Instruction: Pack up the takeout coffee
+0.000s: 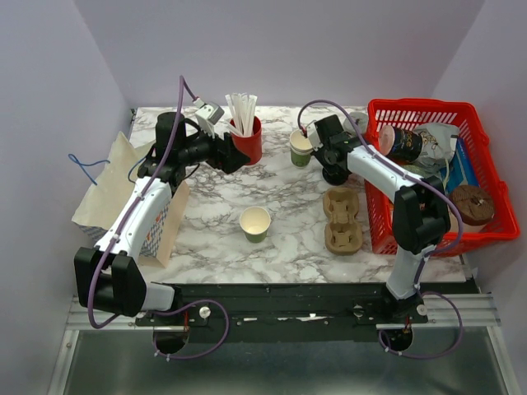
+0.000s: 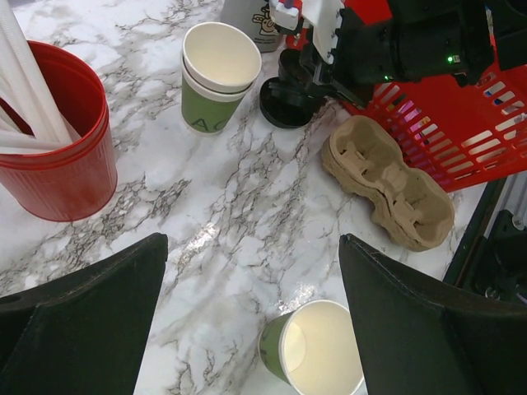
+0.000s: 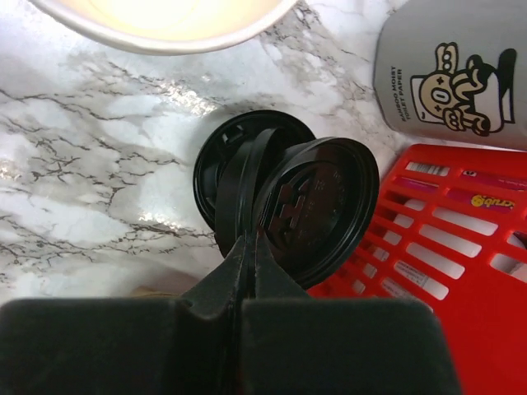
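An empty cream paper cup with a green band (image 1: 255,224) stands upright at mid-table, also low in the left wrist view (image 2: 317,355). My left gripper (image 1: 235,156) hovers beside the red cup of straws, open (image 2: 251,247), nothing between its fingers. My right gripper (image 1: 319,141) is at the back by a stack of two green-banded cups (image 1: 301,148). It is shut (image 3: 251,239) on the rim of a round black lid (image 3: 325,206), which tilts up off more black lids (image 3: 218,169) lying on the marble.
A red cup of white straws (image 1: 247,140) stands at the back left. The brown pulp cup tray (image 1: 342,220) lies next to a red basket (image 1: 412,111) of goods. A paper bag (image 1: 115,185) lies at left. A pale can (image 3: 449,74) stands behind the lids.
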{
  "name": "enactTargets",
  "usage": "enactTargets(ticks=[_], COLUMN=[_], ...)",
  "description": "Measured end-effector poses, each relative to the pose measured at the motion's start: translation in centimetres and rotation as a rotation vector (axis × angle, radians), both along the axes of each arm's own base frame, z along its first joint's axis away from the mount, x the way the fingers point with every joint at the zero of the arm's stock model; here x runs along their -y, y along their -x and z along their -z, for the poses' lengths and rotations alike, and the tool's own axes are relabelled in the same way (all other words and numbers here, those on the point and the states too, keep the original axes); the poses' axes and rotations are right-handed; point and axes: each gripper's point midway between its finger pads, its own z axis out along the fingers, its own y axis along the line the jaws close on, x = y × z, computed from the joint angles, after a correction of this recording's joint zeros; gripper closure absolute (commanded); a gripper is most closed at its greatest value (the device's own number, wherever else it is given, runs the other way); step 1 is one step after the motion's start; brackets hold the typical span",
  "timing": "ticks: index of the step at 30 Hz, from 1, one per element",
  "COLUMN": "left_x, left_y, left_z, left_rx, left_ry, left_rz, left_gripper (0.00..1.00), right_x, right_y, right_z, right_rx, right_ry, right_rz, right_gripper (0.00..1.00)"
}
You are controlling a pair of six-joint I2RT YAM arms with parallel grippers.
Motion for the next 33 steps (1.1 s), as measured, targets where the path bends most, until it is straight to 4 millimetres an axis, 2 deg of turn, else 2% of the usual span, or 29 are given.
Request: enactTargets(ticks=[9, 18, 23, 27, 33], left_x=[0.1, 0.1, 0.1, 0.1, 0.1], left_y=[-0.1, -0.1, -0.1, -0.1, -0.1], left_z=[0.3, 0.3, 0.4, 0.5, 0.5], left_rx=[-0.003, 0.000, -0.003, -0.002, -0.001], left_ry=[-0.006, -0.008, -0.011, -0.014, -0.016], left_rz=[0.003, 0.003, 0.005, 0.003, 0.002], left_gripper=[0.08, 0.08, 0.08, 0.08, 0.08], right_x=[-0.3, -0.4, -0.5, -0.6, -0.4], right_y=[-0.1, -0.1, -0.1, -0.1, -0.1], right_z=[-0.1, -0.1, 0.1, 0.8, 2.7], right_rx=[0.009, 0.008, 0.003, -0.012, -0.053], right_ry=[0.000, -0.007, -0.013, -0.011, 0.003], right_rz=[-0.006, -0.003, -0.008, -0.011, -0.014], right_gripper=[0.77, 0.69, 0.67, 0.63, 0.63])
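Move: The black lids lie right at the right fingertips: the middle of the heap is about 2 cm ahead, 1 cm to the right and 4 cm below, with one lid nearly on edge. The stacked cups stand some 8 cm ahead and 9 cm left, the grey can about 13 cm ahead and 6 cm right, and the cup holder roughly 10 cm back and 3 cm right. From the left hand the lids are about 28 cm right, 8 cm ahead and 21 cm below. Open the right fingers from nearly shut to a bit over a third, letting go of the rim of the upright black lid while the hand stays almost in place. Only then lower the hand about 3 cm, straight down towards the heap of lids, with the fingers still slanting forward and down and the wrist barely turning. ##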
